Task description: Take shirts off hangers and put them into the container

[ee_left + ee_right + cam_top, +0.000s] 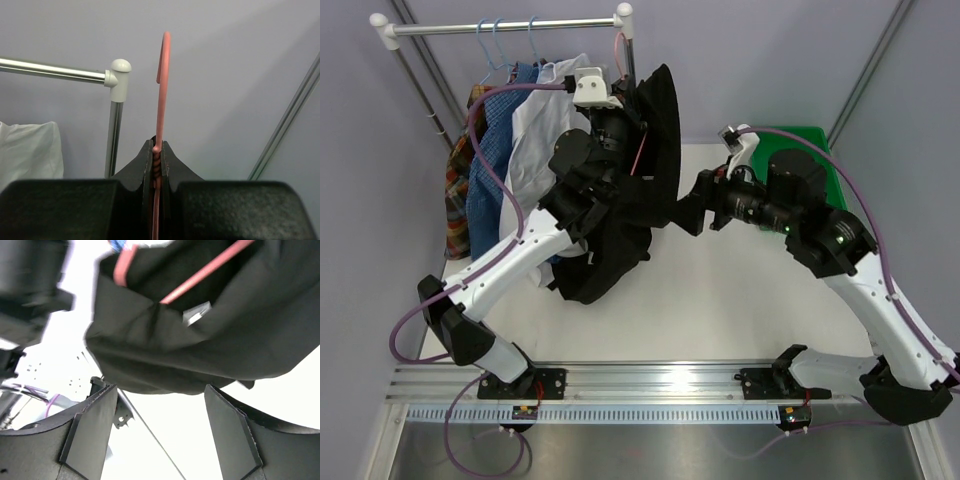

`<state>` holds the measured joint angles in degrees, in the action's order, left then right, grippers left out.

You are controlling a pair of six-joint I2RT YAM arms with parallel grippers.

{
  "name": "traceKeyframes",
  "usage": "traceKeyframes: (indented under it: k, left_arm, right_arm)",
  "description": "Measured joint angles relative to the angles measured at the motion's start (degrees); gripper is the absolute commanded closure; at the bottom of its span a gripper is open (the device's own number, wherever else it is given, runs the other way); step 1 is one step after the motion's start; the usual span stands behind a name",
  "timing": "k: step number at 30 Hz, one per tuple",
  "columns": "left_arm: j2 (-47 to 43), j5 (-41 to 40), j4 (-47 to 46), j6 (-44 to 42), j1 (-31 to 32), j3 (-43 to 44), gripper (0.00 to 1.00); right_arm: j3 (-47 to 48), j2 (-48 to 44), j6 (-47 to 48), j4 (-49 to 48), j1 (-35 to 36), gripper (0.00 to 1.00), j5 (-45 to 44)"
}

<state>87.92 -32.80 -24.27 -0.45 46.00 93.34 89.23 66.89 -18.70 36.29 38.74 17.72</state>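
My left gripper is shut on the twisted neck of a pink hanger. Its hook stands just right of the rail's end post, apart from it. From that hanger hangs the black shirt, below and beside my left gripper. My right gripper is open beside the shirt's right edge. In the right wrist view the black shirt hangs just beyond the right gripper, nothing between its fingers. The green container sits back right, mostly hidden by my right arm.
The rail holds light blue hangers with a white shirt, a blue checked shirt and a red-brown plaid shirt. The white table runs toward the arm bases.
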Motion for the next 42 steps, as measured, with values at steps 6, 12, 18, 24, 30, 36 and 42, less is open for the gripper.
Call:
traceKeyframes:
  k: [6, 12, 18, 24, 30, 36, 42]
  left_arm:
    - [-0.13, 1.2, 2.01, 0.48, -0.04, 0.0, 1.0]
    - [-0.61, 2.82, 5.49, 2.62, -0.04, 0.0, 1.0]
    - [-1.75, 4.02, 8.11, 4.5, -0.02, 0.04, 1.0]
    - [-2.14, 4.59, 8.83, 5.05, -0.02, 0.35, 1.0]
    - [-2.14, 4.79, 8.85, 5.03, -0.02, 0.59, 1.0]
    - [-2.12, 4.74, 8.72, 4.79, -0.02, 0.76, 1.0]
    - [-1.57, 4.68, 7.48, 4.76, -0.02, 0.81, 1.0]
  right_arm:
    - [1.7, -2.56, 6.05, -2.4, 0.13, 0.2, 4.61]
    - [8.35, 3.58, 11.96, -2.64, 0.26, 0.19, 9.66]
    - [15.58, 11.43, 17.03, -2.71, 0.26, 0.21, 14.6]
    - [17.49, 17.46, 18.88, -2.54, 0.33, 0.33, 19.85]
    - [19.69, 21.05, 19.71, -0.74, 1.7, 0.72, 24.28]
    - [20.37, 20.92, 20.11, 0.07, 4.79, 0.96, 25.27]
    - [20.37, 19.78, 20.02, 0.15, 6.38, 0.99, 25.4]
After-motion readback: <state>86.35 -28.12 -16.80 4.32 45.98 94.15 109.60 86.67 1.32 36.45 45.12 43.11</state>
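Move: For the right hand, open and empty, the black shirt's near side, below and on the robot's side of the left gripper, is about 9 cm to its left, level fore and aft and some 2 cm up. The hanger neck, still in the left fingers, is some 15 cm ahead, 11 cm left and 11 cm above; the white shirt hangs roughly 25 cm ahead, 30 cm left, 5 cm lower. From the left hand, that cloth is about 15 cm back, 2 cm right, 9 cm down. The right hand arcs back in at the black shirt: with open fingers it first lifts about 5 cm, then swings some 10 cm left while easing forward and back down, turning about 35 degrees counter-clockwise and tipping its fingers up until they point left under the left gripper. There the fingers shut and pinch the black cloth, then the hand draws back about 3 cm, while the left hand keeps its closed grip on the pink hanger's neck, shifting only about a centimetre and turning slightly clockwise. ##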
